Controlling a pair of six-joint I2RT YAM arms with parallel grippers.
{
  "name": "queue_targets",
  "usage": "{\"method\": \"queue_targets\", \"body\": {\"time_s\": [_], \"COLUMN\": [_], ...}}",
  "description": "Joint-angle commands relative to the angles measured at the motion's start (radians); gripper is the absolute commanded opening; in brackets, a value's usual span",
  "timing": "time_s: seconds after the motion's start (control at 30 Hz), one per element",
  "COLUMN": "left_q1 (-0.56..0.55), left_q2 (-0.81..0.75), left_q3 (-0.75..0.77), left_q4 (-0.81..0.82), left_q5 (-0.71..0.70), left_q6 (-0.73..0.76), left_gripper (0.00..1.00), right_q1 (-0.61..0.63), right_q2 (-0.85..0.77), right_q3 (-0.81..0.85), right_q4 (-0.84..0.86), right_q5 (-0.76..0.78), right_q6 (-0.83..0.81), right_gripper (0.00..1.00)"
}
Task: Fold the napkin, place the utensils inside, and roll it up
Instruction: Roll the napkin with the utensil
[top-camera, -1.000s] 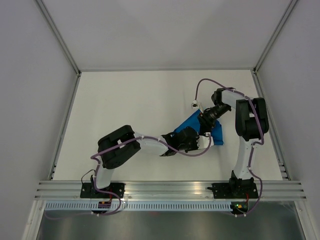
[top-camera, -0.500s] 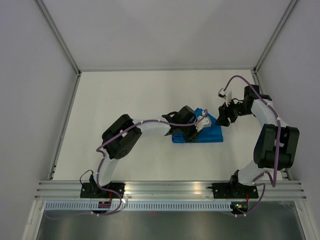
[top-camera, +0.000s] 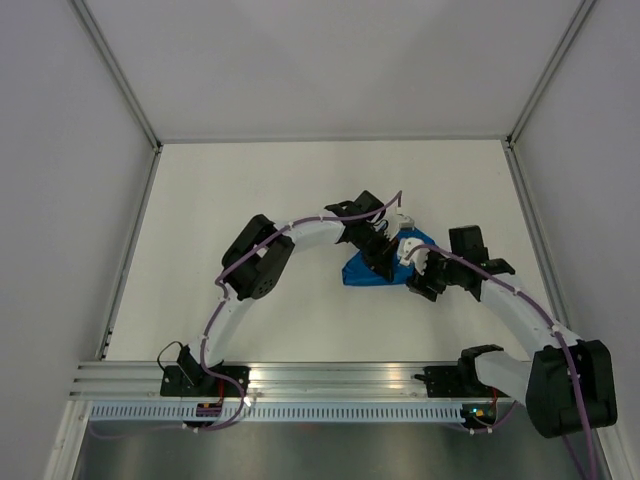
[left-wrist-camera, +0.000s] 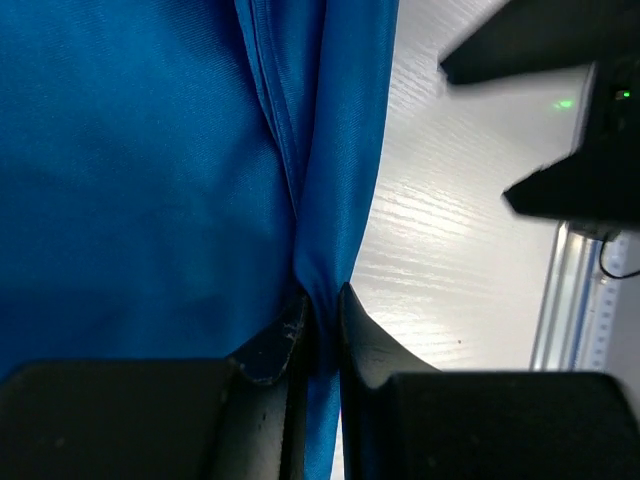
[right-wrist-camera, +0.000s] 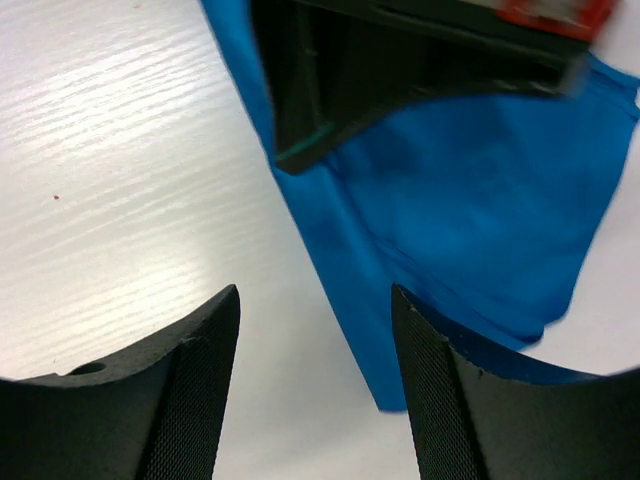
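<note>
The bright-blue napkin (top-camera: 362, 273) lies bunched in a rough triangle right of the table's middle. My left gripper (top-camera: 390, 257) reaches over it from the left and is shut on a raised fold of the cloth (left-wrist-camera: 335, 150), pinched between the fingertips (left-wrist-camera: 320, 305). My right gripper (top-camera: 420, 275) sits just right of the napkin, open, with nothing held. In the right wrist view a napkin corner (right-wrist-camera: 400, 300) lies ahead between the spread jaws (right-wrist-camera: 315, 290), closer to the right finger. The left gripper's dark fingers (right-wrist-camera: 330, 90) show at the top there. No utensils are in sight.
White tabletop (top-camera: 250, 210) enclosed by grey side walls and a back wall. An aluminium rail (top-camera: 340, 375) with both arm bases runs along the near edge. Purple cables loop along both arms.
The right arm has swung from the napkin's far right side round to its near right side, jaws slightly wider. The left gripper has shifted farther back, and the cloth has bunched from a rectangle into a triangle.
</note>
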Motion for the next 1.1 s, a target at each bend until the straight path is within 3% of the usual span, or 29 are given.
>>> {"method": "queue_targets", "body": {"time_s": [0.0,0.23,0.6,0.7,0.8,1.07], "left_q1": [0.018,0.031,0.032,0.035,0.040,0.054], "left_q2": [0.132,0.204,0.238,0.240,0.229,0.188], "left_q3": [0.012,0.089,0.119,0.120,0.122,0.132], "left_q4": [-0.251,-0.331,-0.382,-0.389,-0.391,-0.388], "left_q5": [-0.011,-0.014,0.011,0.020,0.032,0.052], "left_q6": [-0.038,-0.075,-0.063,-0.058,-0.052,-0.047], "left_gripper": [0.02,0.02,0.02,0.02,0.05,0.16], "right_q1": [0.131,0.388,0.548,0.560,0.562,0.562], "right_q2": [-0.059,-0.025,0.102,0.127,0.142,0.199], "right_q3": [-0.092,-0.192,-0.279,-0.284,-0.281,-0.212], "right_q4": [0.204,0.403,0.585,0.586,0.554,0.413], "right_q5": [0.156,0.406,0.636,0.645,0.633,0.567], "right_q6": [0.018,0.031,-0.008,-0.015,-0.018,0.012], "right_gripper": [0.68,0.68,0.67,0.63,0.45,0.32]}}
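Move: Ahead of the open right hand, the near edge of the napkin roll that it will grip lies about 5 cm to its left, 1 cm farther out and 6 cm below. The loose napkin flap is centred about 6 cm out and 5 cm left. The left hand still pinches the roll; that grip spot is roughly 3 cm to its right at the same height. The roll's left end lies about 10 cm to the left of the left hand, level with it. Sweeping about 7 cm left and 5 cm down towards the roll beside the left fingertips, the right hand turns some 30 degrees so its fingers point more steeply down, then closes to pinch the rolled edge. The left hand keeps its pinch, twisting the roll about 20 degrees with its top going forward and drawing it some 2 cm left and slightly back. ##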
